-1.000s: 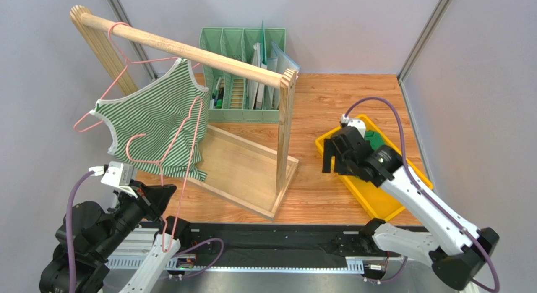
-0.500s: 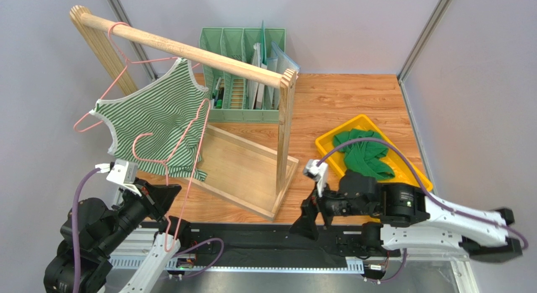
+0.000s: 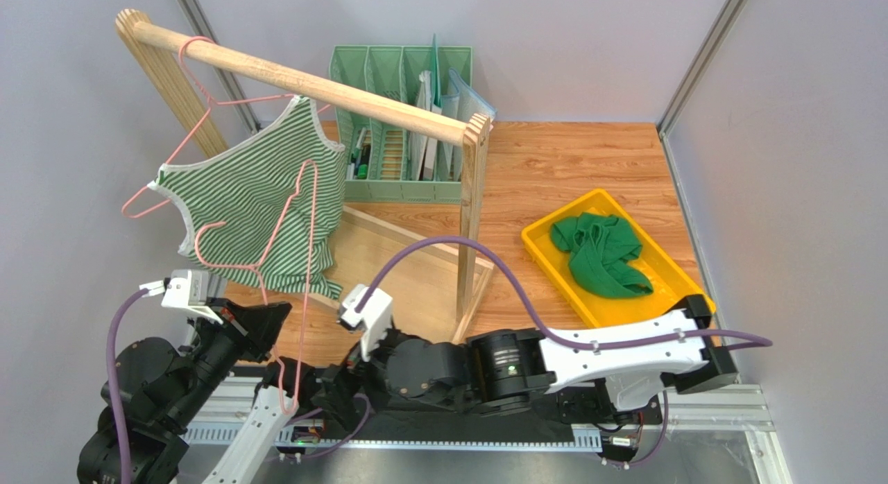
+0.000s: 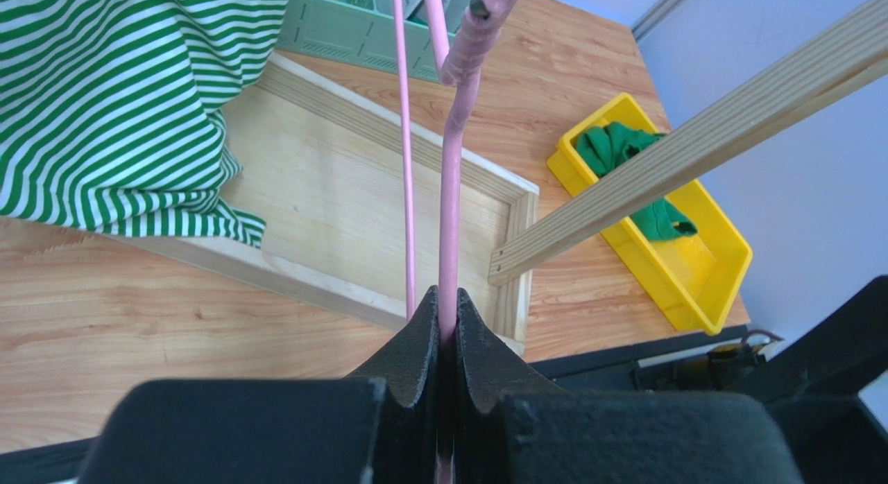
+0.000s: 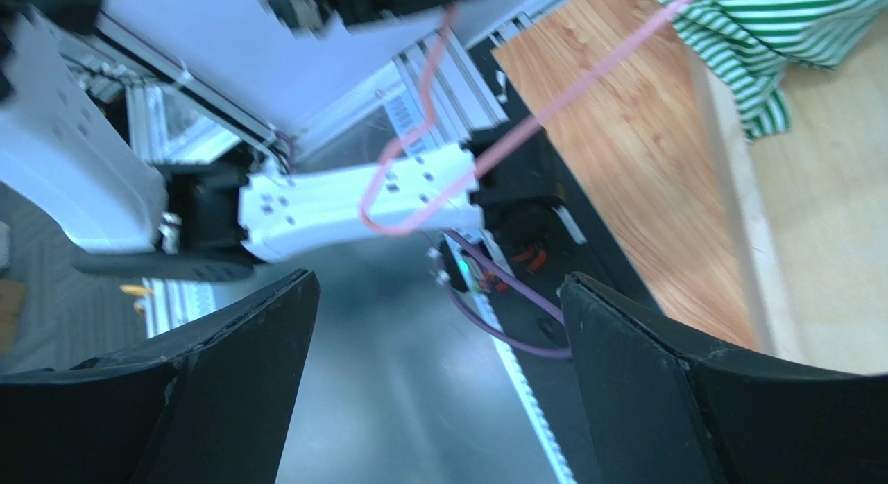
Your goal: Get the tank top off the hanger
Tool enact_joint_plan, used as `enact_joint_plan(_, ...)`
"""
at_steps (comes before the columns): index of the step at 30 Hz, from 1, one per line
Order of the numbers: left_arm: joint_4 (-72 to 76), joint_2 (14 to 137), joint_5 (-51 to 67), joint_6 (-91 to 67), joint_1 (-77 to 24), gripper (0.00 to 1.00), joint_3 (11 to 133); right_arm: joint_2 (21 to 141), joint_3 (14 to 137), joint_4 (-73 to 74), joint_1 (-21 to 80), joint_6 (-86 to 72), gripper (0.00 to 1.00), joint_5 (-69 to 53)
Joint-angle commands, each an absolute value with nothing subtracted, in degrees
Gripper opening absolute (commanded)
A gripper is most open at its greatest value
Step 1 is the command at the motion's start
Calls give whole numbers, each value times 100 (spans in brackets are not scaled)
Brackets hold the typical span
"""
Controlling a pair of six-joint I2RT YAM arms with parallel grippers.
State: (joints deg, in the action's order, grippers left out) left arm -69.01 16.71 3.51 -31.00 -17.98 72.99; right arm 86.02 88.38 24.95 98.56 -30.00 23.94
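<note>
A green-and-white striped tank top (image 3: 261,182) hangs on a pink wire hanger hooked over the wooden rail (image 3: 313,84). It also shows in the left wrist view (image 4: 104,99). My left gripper (image 3: 279,316) is shut on the lower wire of a second, bare pink hanger (image 3: 310,224), which rises in front of the striped cloth. The wire (image 4: 451,214) runs straight up out of the closed gripper (image 4: 448,302). My right gripper (image 5: 438,284) is open and empty, low at the near edge, below and right of the left gripper. It faces the left arm's base and the hanger's bottom loop (image 5: 396,193).
A plain green garment (image 3: 599,255) lies in the yellow tray (image 3: 667,286) at the right. The rack's wooden base (image 3: 406,276) and post (image 3: 471,214) stand mid-table. A green file organiser (image 3: 401,120) is behind them. Grey walls close the left and right sides.
The right arm swung from the yellow tray down and left along the near edge, leaving the green garment in the tray. The left gripper and its hanger shifted slightly.
</note>
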Motion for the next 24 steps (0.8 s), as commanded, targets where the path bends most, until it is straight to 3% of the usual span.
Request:
enact_joint_plan(1,-6636,1608,97,-3480,-1811,0,7146,9394,9834,1890,9879,-3611,91,2488)
enact_joint_plan(9,-6557,1424,9,-3647,-1819,0,7119,10072,10197,1873,9870,-4332,84,2408)
enact_joint_plan(13,-6609,1424,17,-3656,-1811,0,7198,10098,9827,1512,9870,-4614,71,2329)
enact_joint_plan(15,-6609,1424,17,-3674,-1811,0,7198,10212,9887,1424,9870,-4579,70,2268)
enact_joint_plan(24,-6680,1415,18,-3709,-1811,0,7286,10441,9958,1345,9835,-4702,47,2136)
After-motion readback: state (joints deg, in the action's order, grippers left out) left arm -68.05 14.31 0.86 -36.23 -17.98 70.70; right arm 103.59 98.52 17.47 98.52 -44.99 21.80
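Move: The empty pink hanger is still pinched in the left hand, and its lower end lies about 10 cm to the left of the right hand, some 3 cm back and 4 cm below. From the left hand the same end is roughly 6 cm back, 11 cm below and hardly off to either side. From the right hand, the striped top is about 26 cm ahead, 16 cm left and 8 cm below; the rack base is some 26 cm ahead, 9 cm right and 31 cm below. The hanger's lower end is what the right hand closes in on: it sweeps about 9 cm left, quickly then easing, drifting back some 3 cm and, after a brief rise, sinking towards it. The wrist tips about 15 degrees and the wide-open fingers narrow to half open around the wire bend, not yet gripping. The left hand keeps its pinch nearly in place, turning slightly. ##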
